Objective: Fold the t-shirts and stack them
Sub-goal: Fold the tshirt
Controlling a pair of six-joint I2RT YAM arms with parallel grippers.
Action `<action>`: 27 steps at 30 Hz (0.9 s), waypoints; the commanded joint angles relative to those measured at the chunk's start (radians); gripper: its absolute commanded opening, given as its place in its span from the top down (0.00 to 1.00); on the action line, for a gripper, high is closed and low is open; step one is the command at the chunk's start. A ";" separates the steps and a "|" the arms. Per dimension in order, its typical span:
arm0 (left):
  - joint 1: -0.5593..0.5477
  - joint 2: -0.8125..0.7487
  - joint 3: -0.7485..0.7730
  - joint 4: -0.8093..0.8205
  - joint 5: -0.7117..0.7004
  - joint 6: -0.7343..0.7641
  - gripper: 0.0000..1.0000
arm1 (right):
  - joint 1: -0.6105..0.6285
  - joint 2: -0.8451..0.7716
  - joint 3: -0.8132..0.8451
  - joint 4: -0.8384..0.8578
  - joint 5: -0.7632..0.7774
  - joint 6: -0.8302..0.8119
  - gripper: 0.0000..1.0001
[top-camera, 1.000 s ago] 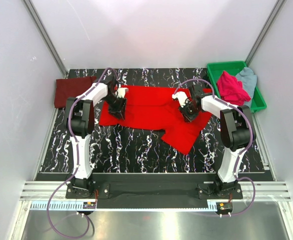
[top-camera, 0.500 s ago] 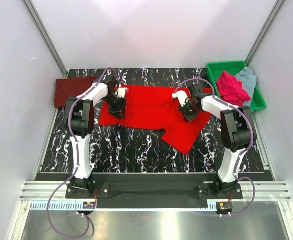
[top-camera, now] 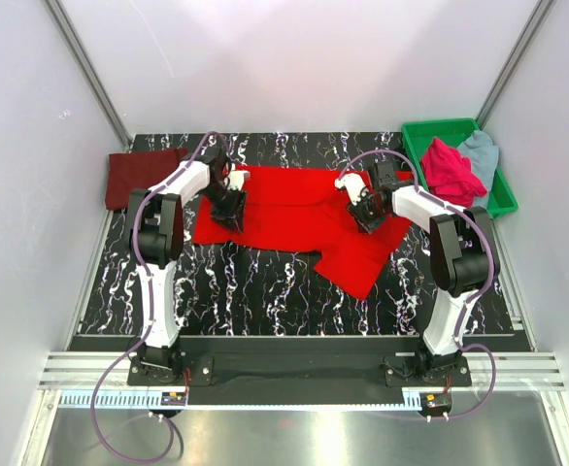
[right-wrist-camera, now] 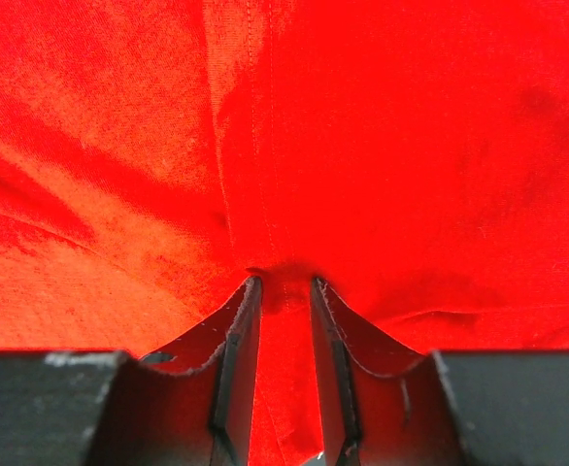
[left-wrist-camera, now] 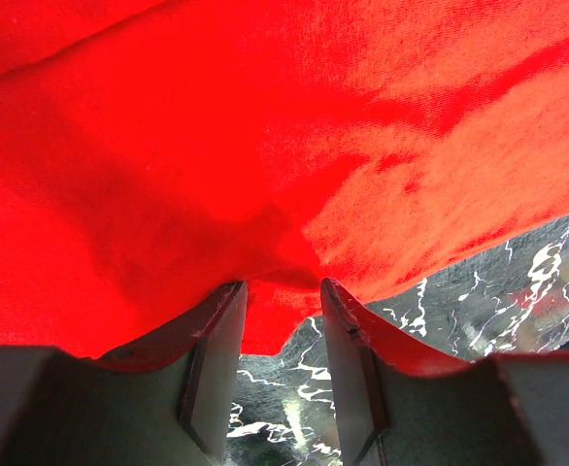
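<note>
A bright red t-shirt [top-camera: 294,209] lies spread across the middle of the table, with one flap reaching toward the front right. My left gripper [top-camera: 228,216] presses down on its left edge. Its jaws stand apart with a ruck of red cloth [left-wrist-camera: 275,243] at the fingertips [left-wrist-camera: 234,291] and bare table showing between them. My right gripper [top-camera: 366,217] bears on the shirt's right part, open, with a seam of red cloth [right-wrist-camera: 265,146] running into the gap. A dark maroon t-shirt [top-camera: 139,175] lies folded at the back left. The magenta-pink t-shirt [top-camera: 451,170] and the pale grey-blue one [top-camera: 483,150] lie crumpled in the tray.
A green plastic tray [top-camera: 440,126] stands at the back right corner. The table top [top-camera: 265,282] is black marble-patterned, with white walls close on both sides and behind.
My right gripper has shifted a little toward the back and its jaws have widened slightly. The left arm has not moved.
</note>
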 commanded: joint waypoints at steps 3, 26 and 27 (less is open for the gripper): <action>-0.010 -0.002 -0.014 0.034 -0.006 0.004 0.57 | 0.009 -0.004 0.026 -0.012 -0.001 0.015 0.65; -0.010 0.015 0.009 0.033 0.014 0.000 0.57 | 0.009 -0.119 -0.023 -0.144 0.001 -0.007 1.00; -0.010 0.018 0.007 0.033 0.014 0.001 0.57 | 0.011 -0.134 -0.023 -0.149 0.002 -0.005 1.00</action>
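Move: The patch of red t-shirt that the right fingers shut over lies about 3 cm back from that hand and 1 cm below it. The loose sleeve flap has its middle some 8 cm back and 1 cm left, and the green bin stands roughly 15 cm ahead and 18 cm right. From the idle left hand the patch lies about 24 cm right and 3 cm back. Over the red t-shirt, towards its loose sleeve flap, the right hand draws back about 3 cm, sinking slightly while its third-open fingers close to fully shut low at the cloth, then rising about 1 cm at the end. The wrist tips some 5 degrees. Whether any cloth is caught between the fingers can't be seen. ##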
